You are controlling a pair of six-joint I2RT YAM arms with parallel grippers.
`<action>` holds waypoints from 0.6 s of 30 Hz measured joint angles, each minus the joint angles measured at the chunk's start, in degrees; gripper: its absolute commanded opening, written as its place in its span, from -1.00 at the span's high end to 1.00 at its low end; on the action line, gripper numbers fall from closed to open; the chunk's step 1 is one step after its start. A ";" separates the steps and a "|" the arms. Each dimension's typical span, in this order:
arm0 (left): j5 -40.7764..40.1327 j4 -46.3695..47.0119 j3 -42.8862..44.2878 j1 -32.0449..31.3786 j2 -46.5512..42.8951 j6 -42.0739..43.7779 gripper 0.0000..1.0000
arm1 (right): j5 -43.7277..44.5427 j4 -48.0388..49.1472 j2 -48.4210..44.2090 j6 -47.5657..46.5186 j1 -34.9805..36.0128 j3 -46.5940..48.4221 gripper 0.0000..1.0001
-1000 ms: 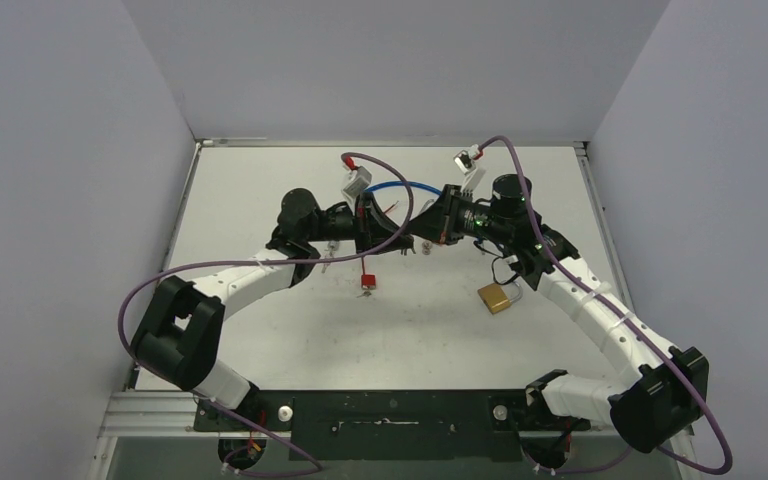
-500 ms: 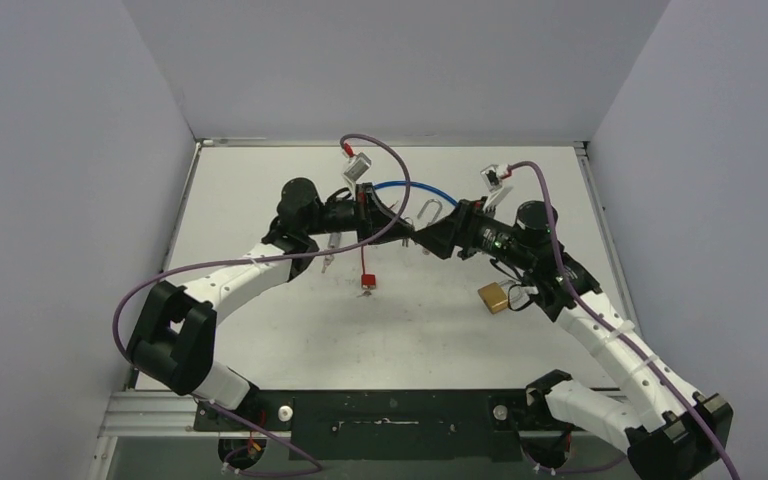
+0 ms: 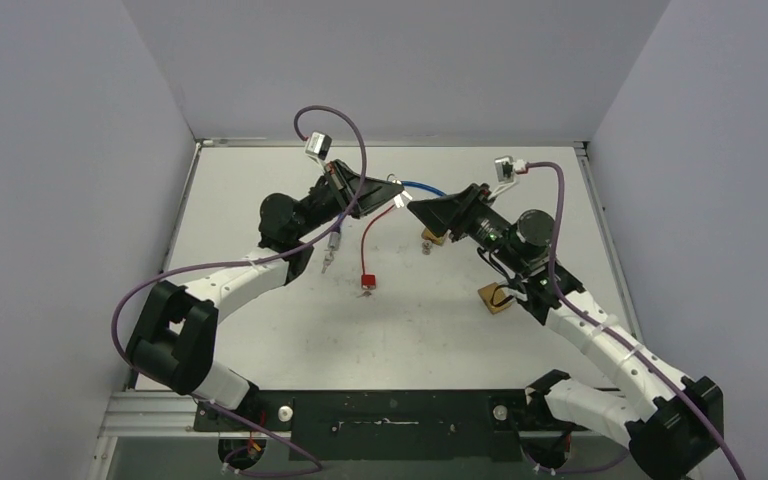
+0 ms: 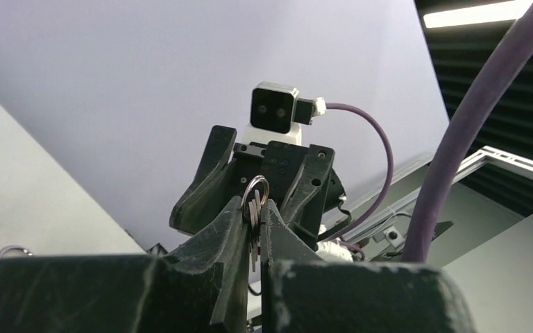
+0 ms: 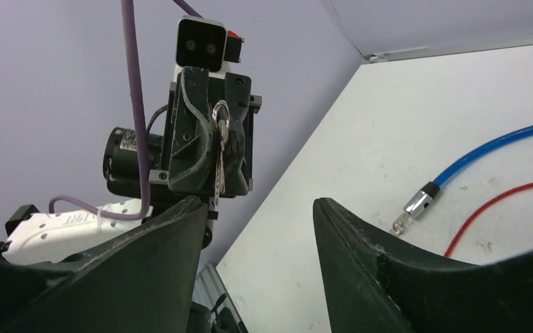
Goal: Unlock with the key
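My left gripper (image 3: 392,190) is shut on a small bunch of keys (image 4: 254,208) on a steel ring, raised above the table's far middle. The ring sticks out past its fingertips. The right wrist view shows that gripper (image 5: 212,135) head-on with the keys (image 5: 220,149) hanging in it. My right gripper (image 3: 418,209) faces it, a short gap away, open and empty (image 5: 257,208). One brass padlock (image 3: 495,297) lies beside my right forearm. Another brass padlock (image 3: 432,237) sits under the right gripper.
A blue cable (image 3: 422,186) with a metal end (image 5: 416,205) lies at the back of the table. A red cord (image 3: 372,238) runs down to a red padlock (image 3: 368,281) at mid-table. Grey walls close in the left, back and right.
My right gripper has opened and drawn back to the right from the left gripper. The left gripper, still shut on the keys, has risen and swung toward the back.
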 measured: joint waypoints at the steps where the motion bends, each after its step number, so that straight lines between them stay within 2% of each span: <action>1: -1.11 0.74 0.00 -0.17 -0.04 -0.76 1.00 | 0.15 0.96 1.40 0.39 0.42 0.94 -0.02; 7: -4.39 1.68 0.02 -0.37 -0.35 -2.82 1.00 | 0.24 5.90 6.16 3.50 1.81 3.76 0.32; 18: -4.70 1.90 0.02 -0.37 -1.57 -3.48 1.00 | -0.20 12.59 6.38 5.49 2.12 3.78 0.79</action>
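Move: Some 4 cm to the right hand's left and 2 cm above it, with no real offset forward or back, are the keys on their ring. They are already pinched right at the left hand's fingertips, barely 1 cm to that hand's right. On the table roughly 40 cm below, counted from the right hand, the opened brass padlock lies about 19 cm ahead and 6 cm right. The red lock is some 8 cm ahead and 10 cm left. Rising about 4.5 cm and shifting some 2 cm left towards the keys, the right hand closes its wide-open fingers to a narrow gap close around the hanging part of the keys, rolling slightly with its left side up. The left hand keeps its pinch on the keys and lifts them about 2.5 cm, with a small roll the other way. ##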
